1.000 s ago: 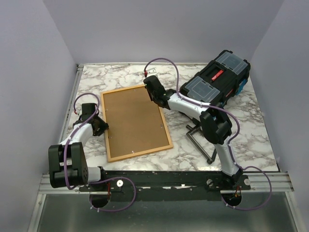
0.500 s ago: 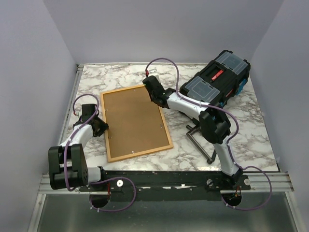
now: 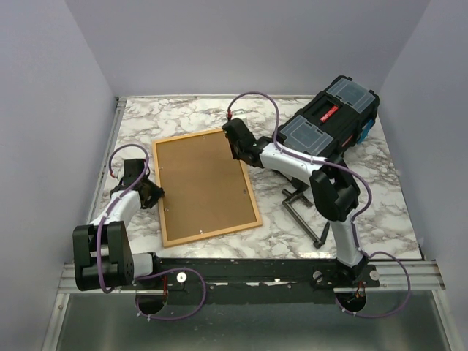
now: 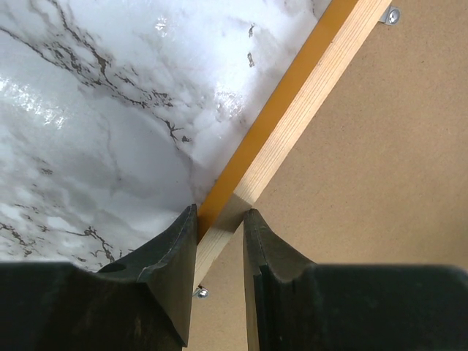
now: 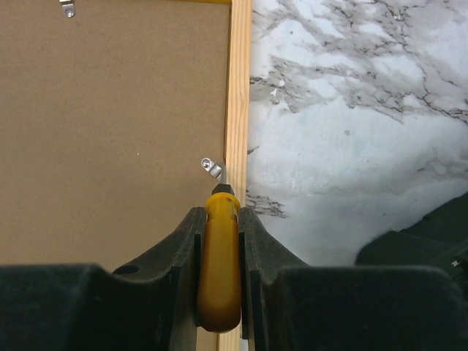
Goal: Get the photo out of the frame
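Observation:
The frame [image 3: 212, 232] lies face down on the marble table, its light wood back up. The photo [image 3: 201, 184] sits inside it; only its brown board back shows, the picture side is hidden. My left gripper [image 3: 153, 194] is shut on the frame's left rail [image 4: 303, 110], one finger on the orange outer side and one on the inner side. My right gripper [image 3: 239, 153] hangs over the right rail [image 5: 238, 88], shut on a yellow-handled screwdriver [image 5: 219, 263]. The screwdriver's dark tip points at a small metal clip [image 5: 211, 167] at the board's edge.
A black toolbox [image 3: 329, 124] with clear lid compartments stands at the back right. A black metal bracket [image 3: 303, 212] lies on the table [image 3: 373, 205] by the right arm. More small clips [image 4: 393, 14] hold the board along the rails.
My right arm has shifted slightly right and nearer along the frame's right rail with the screwdriver. The left gripper has kept its hold in place.

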You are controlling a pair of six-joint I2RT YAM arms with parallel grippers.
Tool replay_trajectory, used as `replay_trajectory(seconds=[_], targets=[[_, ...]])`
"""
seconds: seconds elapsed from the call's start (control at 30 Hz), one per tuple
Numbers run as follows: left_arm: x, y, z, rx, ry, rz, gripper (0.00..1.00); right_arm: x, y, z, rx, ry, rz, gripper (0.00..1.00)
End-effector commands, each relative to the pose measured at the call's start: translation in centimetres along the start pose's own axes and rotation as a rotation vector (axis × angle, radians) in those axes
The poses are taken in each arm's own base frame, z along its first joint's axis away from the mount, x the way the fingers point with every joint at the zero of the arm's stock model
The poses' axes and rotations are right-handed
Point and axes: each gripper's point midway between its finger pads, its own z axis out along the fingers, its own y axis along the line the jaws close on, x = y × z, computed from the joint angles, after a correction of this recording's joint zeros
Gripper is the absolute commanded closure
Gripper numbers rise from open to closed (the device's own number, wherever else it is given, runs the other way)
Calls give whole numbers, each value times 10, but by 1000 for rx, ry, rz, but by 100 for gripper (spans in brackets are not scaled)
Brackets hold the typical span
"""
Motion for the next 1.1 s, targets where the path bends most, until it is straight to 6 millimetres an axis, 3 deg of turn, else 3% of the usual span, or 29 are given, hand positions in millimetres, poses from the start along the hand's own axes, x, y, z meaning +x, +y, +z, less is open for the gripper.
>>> replay_trajectory(seconds=[0.0, 0.17, 0.33, 0.57, 0.67, 0.87, 0.97, 1.07], targets=[[1, 17, 0, -75, -23, -56, 100, 32, 18, -24, -116, 110, -19, 99], [2, 17, -1, -75, -25, -58, 100, 27, 29, -42, -153, 75, -45, 99], [4, 16, -1, -69, -26, -62, 100, 28, 28, -49, -121, 112, -20, 99], [4, 17, -3, -66, -43, -74, 100, 54, 36, -56, -84, 285, 88, 99], [5, 17, -4, -65, -43, -78, 100, 61, 29, -62, -3, 318, 81, 99], [6, 19, -5, -61, -55, -89, 100, 55, 28, -74, 15, 308, 58, 99], [6, 18, -6, -57, -55, -89, 100, 39, 34, -82, -48, 223, 67, 99], [7, 15, -7, -36, -54, -91, 100, 18, 26, -89, -35, 148, 57, 99]])
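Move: The right hand holds the yellow screwdriver with its tip at the upper clip on the frame's right rail, and that clip lies about 3 cm ahead, 1 cm left and 6 cm below the hand. The rail's lower clip is roughly 8 cm back and 4 cm right of the hand, the top rail's middle clip some 10 cm ahead and 12 cm left. From the left hand, pinching the left rail, the upper clip is about 12 cm ahead and 20 cm right, nearly level. Back towards its base, the right hand draws the screwdriver about 9 cm, slowly at first with the tip bearing on the upper clip, then quickly clear of the clip over the bare backing board. The wrist tips some 15 degrees further down and the fingers keep the handle. The left hand keeps its pinch on the left rail and goes back a good centimetre with it. ##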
